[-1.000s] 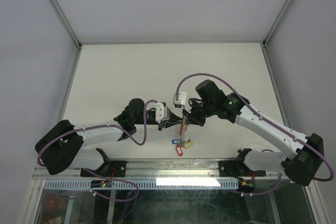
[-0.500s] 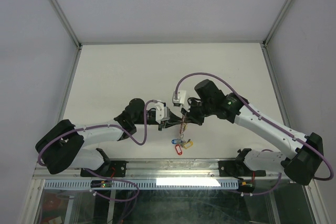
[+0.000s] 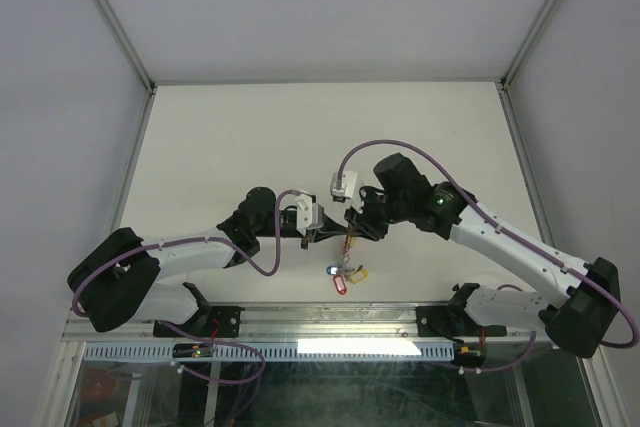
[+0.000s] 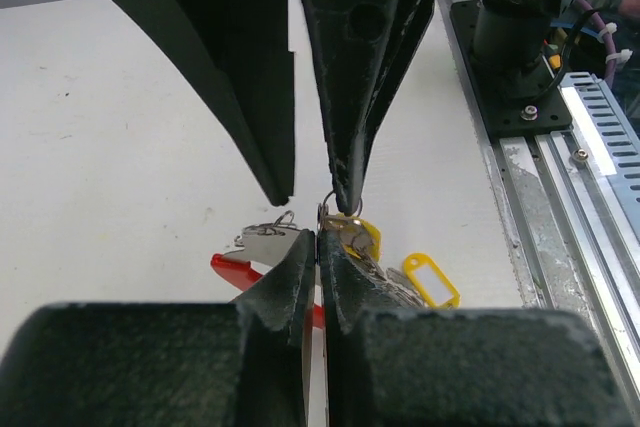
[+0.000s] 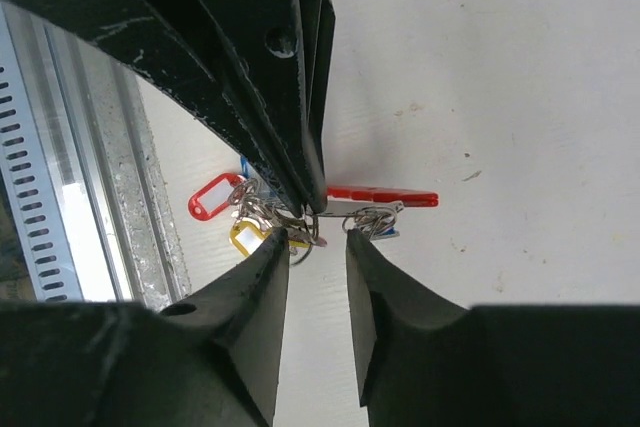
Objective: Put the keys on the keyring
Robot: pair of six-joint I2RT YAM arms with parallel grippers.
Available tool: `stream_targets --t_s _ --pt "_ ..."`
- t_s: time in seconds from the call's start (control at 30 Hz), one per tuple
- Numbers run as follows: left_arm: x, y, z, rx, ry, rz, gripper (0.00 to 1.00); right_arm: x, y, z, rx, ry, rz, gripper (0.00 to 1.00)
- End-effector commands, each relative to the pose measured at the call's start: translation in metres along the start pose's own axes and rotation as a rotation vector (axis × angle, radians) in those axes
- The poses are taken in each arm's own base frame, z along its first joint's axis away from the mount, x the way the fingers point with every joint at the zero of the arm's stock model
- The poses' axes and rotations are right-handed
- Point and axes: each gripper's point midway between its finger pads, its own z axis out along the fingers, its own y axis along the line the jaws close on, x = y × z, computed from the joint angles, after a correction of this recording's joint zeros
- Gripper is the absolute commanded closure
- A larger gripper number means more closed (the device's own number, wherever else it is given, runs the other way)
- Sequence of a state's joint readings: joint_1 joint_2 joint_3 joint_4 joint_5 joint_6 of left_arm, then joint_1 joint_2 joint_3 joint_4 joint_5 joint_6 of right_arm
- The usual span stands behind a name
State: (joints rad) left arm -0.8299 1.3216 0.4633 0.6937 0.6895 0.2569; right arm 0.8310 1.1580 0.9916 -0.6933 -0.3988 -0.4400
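Note:
The keyring, a thin metal wire ring, hangs well above the table between both grippers. My left gripper is shut on the thin grey edge of the keyring. My right gripper stands open right next to it, holding nothing. The keys cluster at the keyring with red, yellow and blue tags. In the top view the left gripper and right gripper meet over the keyring, and the keys dangle toward the near edge.
A metal rail and the right arm's base run along the near table edge, close to the keys. Grey enclosure walls stand on both sides of the white table.
My right gripper has opened and let go at the keyring. My left gripper has closed tighter on it. Both arms have stayed almost in place.

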Motion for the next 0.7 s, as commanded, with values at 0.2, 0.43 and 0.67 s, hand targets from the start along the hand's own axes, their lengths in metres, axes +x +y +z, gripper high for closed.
stream_targets --t_s 0.2,0.43,0.67 --pt "-0.016 0.016 0.003 -0.064 -0.055 -0.011 1.0 -0.055 -0.026 -0.04 0.18 -0.34 0.13 0.58" --pt "-0.015 0.029 -0.004 -0.138 -0.092 -0.075 1.0 -0.045 -0.047 -0.043 0.18 -0.427 0.441 0.54" --pt "-0.012 0.047 -0.014 -0.254 -0.111 -0.124 1.0 -0.035 -0.048 -0.042 0.225 -0.522 0.714 0.56"
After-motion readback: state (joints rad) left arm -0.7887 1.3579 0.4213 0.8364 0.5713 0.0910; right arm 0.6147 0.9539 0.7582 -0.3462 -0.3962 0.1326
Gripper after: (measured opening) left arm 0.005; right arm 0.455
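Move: The keyring, with its keys, is pinched in the left fingertips, roughly 1 cm to that hand's right and level fore and aft. From the right fingertips it lies about 1 cm left and 1 cm below, neither ahead nor back. Counted from the right hand, the red key hangs some 3 cm ahead, 2 cm left and 4 cm below; the tags dangle about 5 cm back, 2 cm left and 10 cm below. Forward and up, the right hand backs off the keyring with its already parted fingers widening to nearly half open, climbs about 5 cm, then sinks some 3 cm, ending forward and a little right. Meanwhile it swings about 30 degrees clockwise and its fingers level out. The left hand keeps its pinch on the ring, carrying it 3 cm forward with a slight counter-clockwise turn. ##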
